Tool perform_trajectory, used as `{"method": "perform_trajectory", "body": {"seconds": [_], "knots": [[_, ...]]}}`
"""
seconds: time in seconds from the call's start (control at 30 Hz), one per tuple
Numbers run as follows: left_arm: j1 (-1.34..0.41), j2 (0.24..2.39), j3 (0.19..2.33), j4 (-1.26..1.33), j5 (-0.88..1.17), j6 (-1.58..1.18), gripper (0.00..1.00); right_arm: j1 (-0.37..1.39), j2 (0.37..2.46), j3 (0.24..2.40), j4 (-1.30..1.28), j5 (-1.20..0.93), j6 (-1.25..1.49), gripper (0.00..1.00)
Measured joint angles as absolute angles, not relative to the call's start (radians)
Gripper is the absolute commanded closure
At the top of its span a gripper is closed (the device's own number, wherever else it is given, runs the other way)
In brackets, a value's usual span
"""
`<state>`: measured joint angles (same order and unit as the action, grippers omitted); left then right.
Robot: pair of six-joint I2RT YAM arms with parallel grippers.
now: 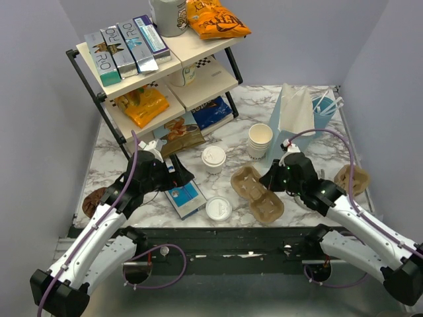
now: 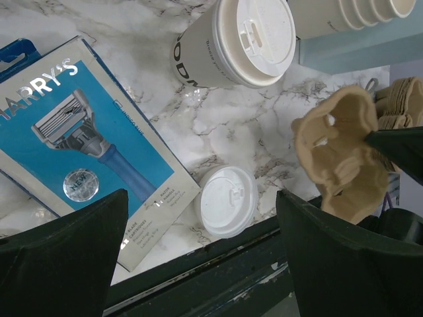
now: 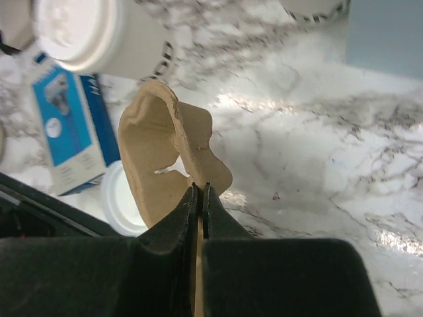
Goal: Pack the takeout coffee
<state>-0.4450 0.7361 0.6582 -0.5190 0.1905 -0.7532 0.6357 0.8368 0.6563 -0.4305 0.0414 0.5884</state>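
Observation:
The takeout coffee (image 1: pixel 213 158), a cream paper cup with a white sip lid, stands mid-table; it also shows in the left wrist view (image 2: pixel 234 43) and the right wrist view (image 3: pixel 99 36). My right gripper (image 1: pixel 269 181) is shut on the edge of a brown cardboard cup carrier (image 1: pixel 254 193), right of the coffee; the right wrist view shows the gripper (image 3: pixel 200 189) pinching the carrier's (image 3: pixel 155 155) thin wall, with the carrier tilted up. My left gripper (image 1: pixel 182 174) is open and empty, just left of the coffee; in its wrist view it (image 2: pixel 201 201) hangs over the table's front edge.
A loose white lid (image 1: pixel 218 208) and a blue razor box (image 1: pixel 185 197) lie near the front edge. A stack of lidless cups (image 1: pixel 260 140) and a light blue paper bag (image 1: pixel 297 112) stand behind the carrier. A second carrier (image 1: pixel 352 178) lies right. A shelf rack (image 1: pixel 158 72) stands back left.

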Motion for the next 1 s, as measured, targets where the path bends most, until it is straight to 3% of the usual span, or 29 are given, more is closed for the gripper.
{"method": "perform_trajectory", "body": {"seconds": [0.17, 0.23, 0.27, 0.33, 0.37, 0.5, 0.63, 0.8, 1.0], "knots": [[-0.445, 0.736, 0.658, -0.519, 0.191, -0.758, 0.01, 0.636, 0.914, 0.574, -0.398, 0.104, 0.657, 0.99], [-0.445, 0.736, 0.658, -0.519, 0.191, -0.760, 0.01, 0.636, 0.940, 0.566, -0.393, 0.136, 0.683, 0.87], [-0.445, 0.736, 0.658, -0.519, 0.191, -0.760, 0.01, 0.636, 0.952, 0.566, -0.391, 0.150, 0.694, 0.73], [-0.445, 0.736, 0.658, -0.519, 0.191, -0.760, 0.01, 0.636, 0.972, 0.566, -0.391, 0.177, 0.717, 0.61], [-0.445, 0.736, 0.658, -0.519, 0.191, -0.760, 0.01, 0.636, 0.981, 0.566, -0.392, 0.189, 0.729, 0.45], [-0.445, 0.736, 0.658, -0.519, 0.191, -0.761, 0.01, 0.636, 1.008, 0.577, -0.433, 0.227, 0.730, 0.26], [-0.445, 0.736, 0.658, -0.519, 0.191, -0.762, 0.01, 0.636, 0.996, 0.654, -0.473, 0.214, 0.622, 0.00], [-0.445, 0.737, 0.658, -0.519, 0.191, -0.762, 0.01, 0.733, 0.986, 0.816, -0.416, 0.139, 0.307, 0.00], [-0.445, 0.738, 0.658, -0.519, 0.191, -0.764, 0.01, 0.838, 1.032, 1.000, -0.327, -0.099, -0.339, 0.00]]}}
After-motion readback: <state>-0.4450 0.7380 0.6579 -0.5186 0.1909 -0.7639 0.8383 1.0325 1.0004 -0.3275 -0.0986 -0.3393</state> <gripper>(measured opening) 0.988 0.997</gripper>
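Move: The spot of bare marble where the right hand is taking the brown cup carrier, already pinched by its edge, lies about 8 cm below, 5 cm back and 2 cm left of that hand. From the same hand, the lidded cup stands about 18 cm left and 5 cm ahead, the loose lid 17 cm left and 9 cm back, and the stack of cups 10 cm ahead and 3 cm left. From the left hand the spot is roughly 27 cm right and 7 cm back. The right hand carries the carrier down about 7 cm, easing some 3 cm to the right and turning slightly clockwise, and opens its fingers fully near the bottom so that they let go of the carrier's edge. It then rises fast, nearly 20 cm from its lowest point, while swinging left over the carrier, the open fingers tipping up and the wrist turning counter-clockwise to end some 40 degrees round from where it started. ##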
